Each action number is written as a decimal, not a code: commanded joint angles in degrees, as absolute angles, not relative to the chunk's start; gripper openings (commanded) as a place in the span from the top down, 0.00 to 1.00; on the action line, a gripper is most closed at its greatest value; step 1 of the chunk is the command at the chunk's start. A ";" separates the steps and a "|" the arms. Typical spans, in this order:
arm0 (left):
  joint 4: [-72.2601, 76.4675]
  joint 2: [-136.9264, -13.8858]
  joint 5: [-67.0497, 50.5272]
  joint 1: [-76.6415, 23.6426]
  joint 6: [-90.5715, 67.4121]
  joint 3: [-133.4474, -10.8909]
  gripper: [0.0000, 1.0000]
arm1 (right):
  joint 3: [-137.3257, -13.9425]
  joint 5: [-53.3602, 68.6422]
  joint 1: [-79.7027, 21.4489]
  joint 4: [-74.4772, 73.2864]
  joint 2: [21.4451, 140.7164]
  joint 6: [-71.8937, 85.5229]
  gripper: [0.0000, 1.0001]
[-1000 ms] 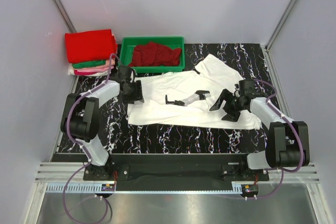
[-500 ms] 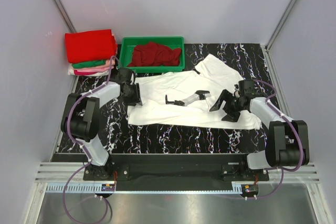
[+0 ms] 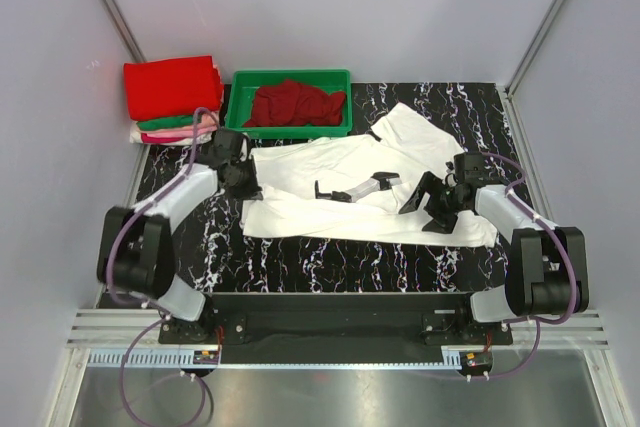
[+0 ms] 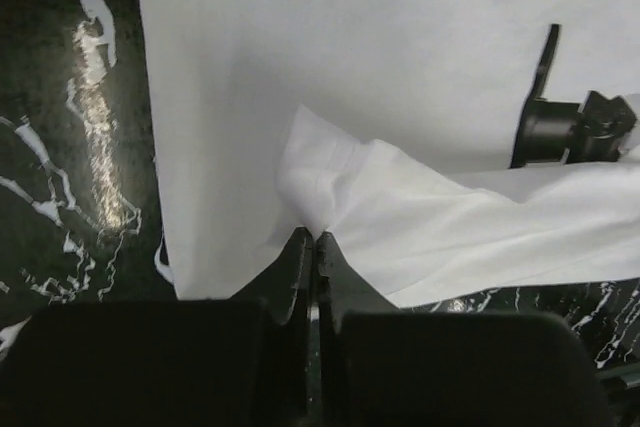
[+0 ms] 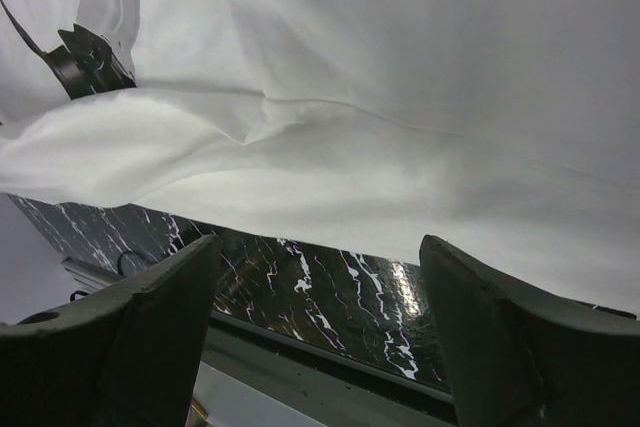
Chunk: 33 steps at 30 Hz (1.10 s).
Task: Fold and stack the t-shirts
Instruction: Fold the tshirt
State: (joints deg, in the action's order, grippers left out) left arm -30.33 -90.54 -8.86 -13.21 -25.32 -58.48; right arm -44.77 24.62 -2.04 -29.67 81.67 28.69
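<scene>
A white t-shirt (image 3: 300, 209) with a grey-black robot-arm print (image 3: 355, 188) lies spread and creased across the black marble table. My left gripper (image 3: 243, 185) is at the shirt's left edge. In the left wrist view its jaws (image 4: 315, 239) are shut on a pinched fold of the white t-shirt (image 4: 400, 67), with the cloth rising in a small peak at the tips. My right gripper (image 3: 428, 209) hovers over the shirt's right part. Its fingers stand wide apart in the right wrist view (image 5: 318, 247), with nothing between them, above the shirt's near hem (image 5: 400, 177).
Folded shirts are stacked at the back left, a red one (image 3: 172, 87) on top of green, pink and white ones. A green plastic tray (image 3: 240, 82) beside the stack holds a crumpled dark red shirt (image 3: 295, 104). The table's front rail (image 5: 300, 357) runs below the right gripper.
My left gripper has closed on the white shirt's left edge, and the left arm's elbow has swung outward to the left. The right arm has stayed put, still open.
</scene>
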 commanded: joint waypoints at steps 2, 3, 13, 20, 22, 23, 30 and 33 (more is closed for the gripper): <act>-34.36 -79.99 -2.21 -13.36 -29.26 -56.52 0.98 | -45.26 23.55 -2.37 -29.36 82.35 27.51 0.12; -35.50 -78.68 -0.81 -13.36 -29.44 -56.34 0.97 | -45.26 23.55 -2.29 -29.27 82.44 27.51 0.12; -35.25 -82.26 1.75 -12.75 -31.20 -50.54 0.63 | -45.88 23.55 -2.37 -29.62 83.41 27.16 0.12; -35.08 -77.19 1.33 -12.04 -30.50 -52.03 0.27 | -46.23 23.38 -2.37 -30.67 81.13 27.25 0.12; -34.98 -75.94 1.41 -13.09 -29.54 -53.08 0.25 | -46.32 22.07 -2.37 -30.76 79.38 27.16 0.12; -34.98 -75.76 1.15 -14.40 -29.27 -53.69 0.23 | -46.32 21.10 -2.29 -31.20 78.58 27.51 0.11; -28.14 -79.97 -4.83 -18.72 -32.16 -47.12 0.13 | -45.17 8.18 -1.58 -33.93 76.90 32.78 0.08; -23.74 -84.19 -8.25 -18.98 -31.56 -45.88 0.12 | -45.00 7.90 -0.97 -32.70 80.41 33.05 0.08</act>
State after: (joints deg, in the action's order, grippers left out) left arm -29.85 -80.97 -4.03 -18.87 -31.18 -47.27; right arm -44.80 12.03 -1.54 -32.69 78.17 31.53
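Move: My left fingers are shut on the rumpled left end of the t-shirt's folded flap, just off the table. The t-shirt's near-left corner lies about 9 cm back, 4 cm left and 4 cm below. The t-shirt's dark print is some 25 cm to the right and 2 cm ahead, the green bin about 24 cm ahead and 8 cm right. From my open right hand that corner is roughly 45 cm left and 4 cm back; the near-right corner is about 19 cm right and 7 cm back. I whisk the pinched flap end up about 5 cm, then back and left and down towards the t-shirt's near-left corner, opening my left fingers wide so the cloth comes free. Still open, that hand hops up, swings about 5 cm right and sinks again over the flap. Late on, my open right hand slides about 3.5 cm right with a slight roll. ##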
